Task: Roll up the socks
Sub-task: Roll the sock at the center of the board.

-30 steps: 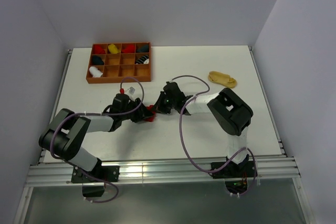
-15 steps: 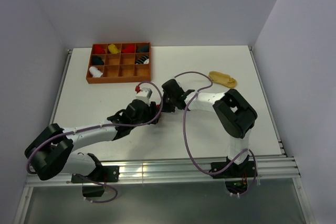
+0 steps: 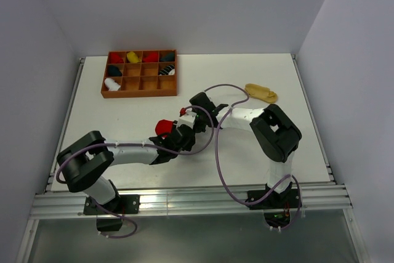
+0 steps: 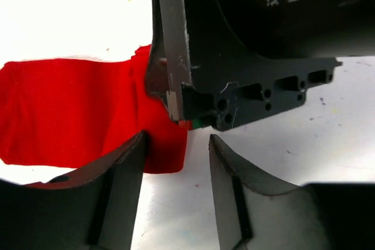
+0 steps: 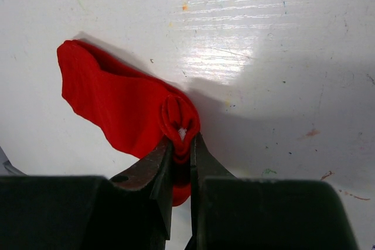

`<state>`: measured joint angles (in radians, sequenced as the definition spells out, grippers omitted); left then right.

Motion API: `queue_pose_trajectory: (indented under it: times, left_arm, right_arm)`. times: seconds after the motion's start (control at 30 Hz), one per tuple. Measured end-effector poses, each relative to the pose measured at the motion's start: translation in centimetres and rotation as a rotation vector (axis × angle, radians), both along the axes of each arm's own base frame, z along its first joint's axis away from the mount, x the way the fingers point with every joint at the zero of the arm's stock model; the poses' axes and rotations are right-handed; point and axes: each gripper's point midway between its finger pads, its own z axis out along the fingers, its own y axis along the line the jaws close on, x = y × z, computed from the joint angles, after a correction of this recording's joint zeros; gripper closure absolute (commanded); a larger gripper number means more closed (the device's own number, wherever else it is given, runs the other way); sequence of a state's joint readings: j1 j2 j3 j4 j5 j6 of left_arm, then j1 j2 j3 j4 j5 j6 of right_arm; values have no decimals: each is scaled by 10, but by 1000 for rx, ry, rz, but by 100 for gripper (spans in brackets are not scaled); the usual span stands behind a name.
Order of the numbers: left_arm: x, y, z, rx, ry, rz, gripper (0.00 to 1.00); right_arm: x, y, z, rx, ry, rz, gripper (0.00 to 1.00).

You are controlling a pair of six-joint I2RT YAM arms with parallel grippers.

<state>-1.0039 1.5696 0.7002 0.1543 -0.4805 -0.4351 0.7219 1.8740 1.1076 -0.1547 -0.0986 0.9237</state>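
Note:
A red sock (image 5: 114, 100) lies flat on the white table, with one end rolled into a small bundle. My right gripper (image 5: 180, 144) is shut on that rolled end. In the left wrist view the red sock (image 4: 70, 115) spreads to the left, and its corner reaches into the gap of my left gripper (image 4: 176, 153), which is open. The left finger (image 4: 126, 174) touches the sock's edge. From above, the red sock (image 3: 163, 127) sits beside both grippers at mid-table. A tan-yellow sock (image 3: 261, 93) lies apart at the right. The white sock is not on the open table.
A brown wooden compartment tray (image 3: 140, 94) stands at the back left, holding rolled socks in several cells. My right gripper's body (image 4: 246, 57) hangs close over my left fingers. Purple cables (image 3: 217, 146) loop over both arms.
My left arm has swung right and reached under the right gripper, and its jaws have opened. The right gripper has stayed pinched on the rolled end of the red sock.

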Motion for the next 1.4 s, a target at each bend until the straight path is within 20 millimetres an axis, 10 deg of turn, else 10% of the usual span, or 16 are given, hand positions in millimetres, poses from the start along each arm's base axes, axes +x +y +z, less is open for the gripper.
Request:
queue_pose_trajectory:
  times: [0.27,0.43,0.87,1.4]
  left_arm:
    - [3,3,-14,94,1,37,67]
    - [7,-1,-15,101,-8,65,99]
    - [1,2,-12,66,31,31,99]
    - [10,49,-9,-397,308,91,99]
  right_arm:
    - [-2,-1,1,-8,17,-2,100]
    - [2,-5,1,-3,27,-23,100]
    - [-2,-12,15,78,-15,-36,38]
    - [8,-8,54,279,-155,-62,28]
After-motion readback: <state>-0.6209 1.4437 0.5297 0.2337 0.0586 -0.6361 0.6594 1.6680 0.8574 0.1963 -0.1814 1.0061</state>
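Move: The rolled end of the red sock is about 2 cm ahead of the open left fingers and 2 cm below them; the right fingers already pinch it, its middle some 1 cm ahead and 1 cm left of them. From the left hand, the sock's loose end lies about 5 cm ahead, 8 cm left and 4 cm lower, and the sock box about 28 cm ahead and 18 cm left. The yellow sock is some 20 cm ahead and 29 cm right. Down a little and slightly forward, about 1.5 cm, the left hand brings its open fingers onto the sock roll and shuts them, while the right keeps its pinch. The right fingers then open wide, let go and rise some 5 cm. Holding the roll, the left hand travels about 5 cm left, towards the loose end, tipping its left side down roughly 30 degrees and its fingers more downward. ##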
